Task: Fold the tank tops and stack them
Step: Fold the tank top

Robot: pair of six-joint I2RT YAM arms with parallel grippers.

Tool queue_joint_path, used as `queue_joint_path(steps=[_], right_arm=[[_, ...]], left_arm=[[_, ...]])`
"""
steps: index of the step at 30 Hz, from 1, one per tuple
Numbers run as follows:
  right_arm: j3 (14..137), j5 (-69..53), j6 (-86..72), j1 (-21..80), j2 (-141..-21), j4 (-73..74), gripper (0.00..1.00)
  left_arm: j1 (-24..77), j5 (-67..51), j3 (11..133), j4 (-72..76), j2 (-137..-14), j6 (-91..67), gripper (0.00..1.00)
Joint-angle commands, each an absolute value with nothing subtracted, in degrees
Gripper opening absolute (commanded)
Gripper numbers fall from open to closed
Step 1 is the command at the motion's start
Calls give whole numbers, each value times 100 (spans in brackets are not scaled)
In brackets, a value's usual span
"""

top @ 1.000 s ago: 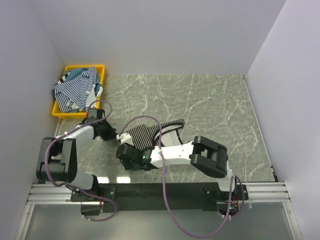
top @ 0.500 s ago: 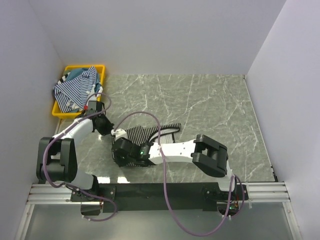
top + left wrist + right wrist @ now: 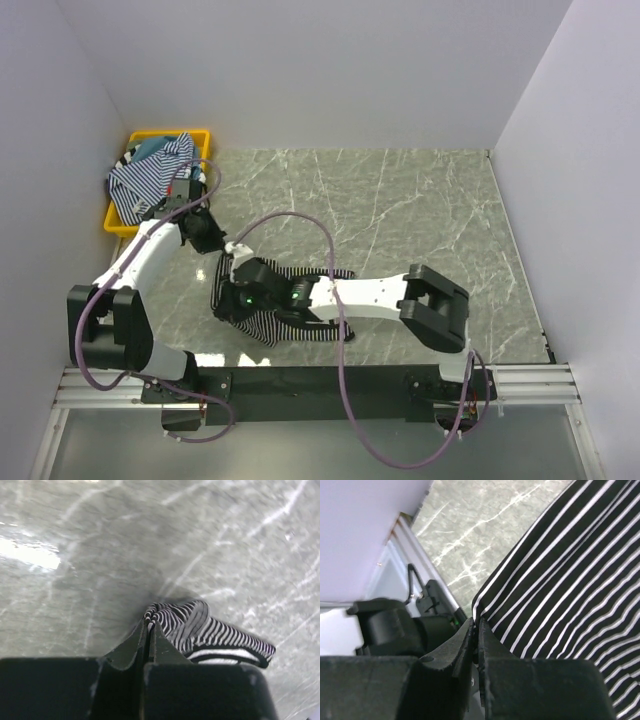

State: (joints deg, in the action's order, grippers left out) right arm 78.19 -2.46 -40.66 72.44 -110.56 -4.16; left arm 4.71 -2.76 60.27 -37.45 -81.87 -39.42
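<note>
A black tank top with thin white stripes (image 3: 262, 326) lies bunched on the marble table, left of centre and partly under my right arm. My left gripper (image 3: 222, 246) is at its far left corner. In the left wrist view this gripper (image 3: 150, 626) is shut on a gathered fold of the striped top (image 3: 210, 630). My right gripper (image 3: 226, 300) is at the top's near left side. The right wrist view shows it (image 3: 476, 622) shut on the top's hemmed edge (image 3: 570, 570). Blue-and-white striped tank tops (image 3: 150, 180) and a teal one (image 3: 150, 147) are heaped in the bin.
The yellow plastic bin (image 3: 115, 222) stands at the far left corner against the left wall, just beyond my left gripper. White walls close in the table on three sides. The metal rail (image 3: 520, 385) runs along the near edge.
Both grippers moved mostly up, lifting the black striped top's left edge with them. It now lies more bunched under my right arm. My left gripper's jaws stayed shut on the fabric.
</note>
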Motion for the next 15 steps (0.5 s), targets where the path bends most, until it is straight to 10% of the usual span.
queue_joint_path(steps=[1, 15], right_arm=[[7061, -1081, -4605, 7348, -10232, -1299, 8], [4134, -485, -5712, 7145, -8422, -3778, 9]], left_arm=[[807, -194, 6538, -3138, -7972, -3893, 1], [2416, 219, 7567, -3173, -8727, -4438, 1]])
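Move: Both hands hold the tank top's end opposite the neck, about 9 cm up; the neck end lies on the table, roughly 29 cm right of the left hand and 17 cm back, and about 29 cm right of the right hand, level with it. Its far strap is some 29 cm right and 8 cm back of the left hand, its near strap 29 cm right and 7 cm back of the right hand. The yellow basket sits about 19 cm left and 17 cm ahead of the left hand. Both hands keep their pinch and carry the raised end together to the right, towards the neck end, the left hand about 11 cm and the right somewhat less, each climbing a few centimetres and levelling off near the end. The left wrist turns some 15 degrees clockwise on the way, while the right hand's left-pointing fingers tip up towards level. ##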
